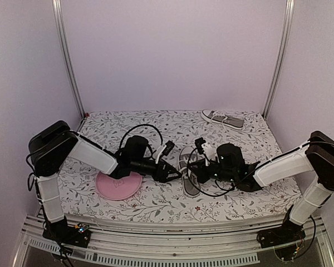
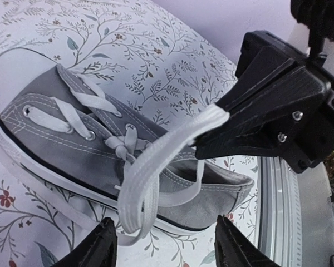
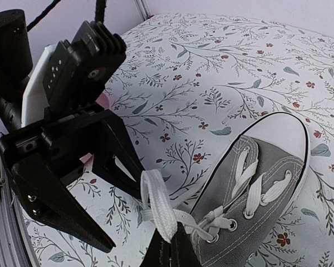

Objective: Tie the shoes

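One grey shoe (image 1: 190,186) with white laces lies mid-table between my two grippers; it shows close up in the left wrist view as shoe (image 2: 67,139) and in the right wrist view as shoe (image 3: 267,189). My right gripper (image 3: 176,250) is shut on a loop of white lace (image 3: 161,211) pulled off the shoe's side. That loop (image 2: 147,172) hangs over the gap of my left gripper (image 2: 167,247), whose fingers (image 2: 103,245) stand wide apart without pinching it. The second shoe (image 1: 224,119) lies at the back right.
A round pink plate (image 1: 118,186) sits under the left arm, near the front. Black cables (image 1: 136,133) loop above both wrists. The floral cloth (image 1: 156,125) ends at the metal rail (image 1: 167,242) in front.
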`<state>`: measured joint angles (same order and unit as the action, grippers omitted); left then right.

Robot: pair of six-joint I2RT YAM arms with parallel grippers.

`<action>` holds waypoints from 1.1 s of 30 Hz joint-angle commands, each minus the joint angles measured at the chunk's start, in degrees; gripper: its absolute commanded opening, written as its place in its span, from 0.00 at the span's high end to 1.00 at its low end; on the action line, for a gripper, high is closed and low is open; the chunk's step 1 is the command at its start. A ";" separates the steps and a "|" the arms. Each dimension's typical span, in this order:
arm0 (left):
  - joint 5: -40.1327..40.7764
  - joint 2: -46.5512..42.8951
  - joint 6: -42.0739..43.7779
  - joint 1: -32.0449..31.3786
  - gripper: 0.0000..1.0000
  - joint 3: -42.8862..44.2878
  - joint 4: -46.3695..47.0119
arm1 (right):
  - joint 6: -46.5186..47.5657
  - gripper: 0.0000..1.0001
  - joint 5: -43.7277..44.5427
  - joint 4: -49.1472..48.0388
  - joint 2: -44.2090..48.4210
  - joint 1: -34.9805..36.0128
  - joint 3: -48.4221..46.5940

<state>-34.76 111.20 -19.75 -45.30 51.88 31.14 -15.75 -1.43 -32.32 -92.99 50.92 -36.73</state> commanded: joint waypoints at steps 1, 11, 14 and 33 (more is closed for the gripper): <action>-1.80 4.11 3.61 0.47 0.44 2.90 -2.20 | -1.03 0.98 -0.72 -0.43 0.00 -0.46 -0.09; 0.15 5.84 1.70 0.49 0.88 3.56 -0.75 | -0.89 0.98 -2.85 -0.38 0.34 -0.53 0.22; 2.00 4.70 0.73 0.51 0.98 2.72 0.44 | -0.76 0.98 -4.64 -0.36 0.23 -0.55 0.96; 1.40 2.05 -1.95 -0.38 1.00 1.65 3.75 | -5.32 0.98 2.01 3.76 -8.13 -0.55 -4.17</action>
<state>-32.60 115.72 -21.69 -45.36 54.37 33.74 -19.53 -2.94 -29.65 -99.46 50.57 -38.72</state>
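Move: The white lace loop hanging from the right fingertips has its lower fold just past the left hand's open fingers, about 2 cm to the right, 1 cm ahead and 2 cm below. The half-tied knot is some 4 cm right, 1 ahead and 3 below that hand; the shoe's middle is about 5 cm right, 1 ahead and 6 below. From the right hand, the knot lies about 2 cm ahead and 6 below, the fold 2 ahead, 2 left and 5 below. The left fingers pinch the hanging fold of the lace loop: that hand sinks about 3.5 cm beside the shoe, shuts fully around the fold, then eases up 2 cm and slightly forward. The right hand, keeping its pinch on the loop, waits at first, then draws slightly back and sinks about 4.5 cm towards the knot, tipping down a little and coming forward again at the end. ##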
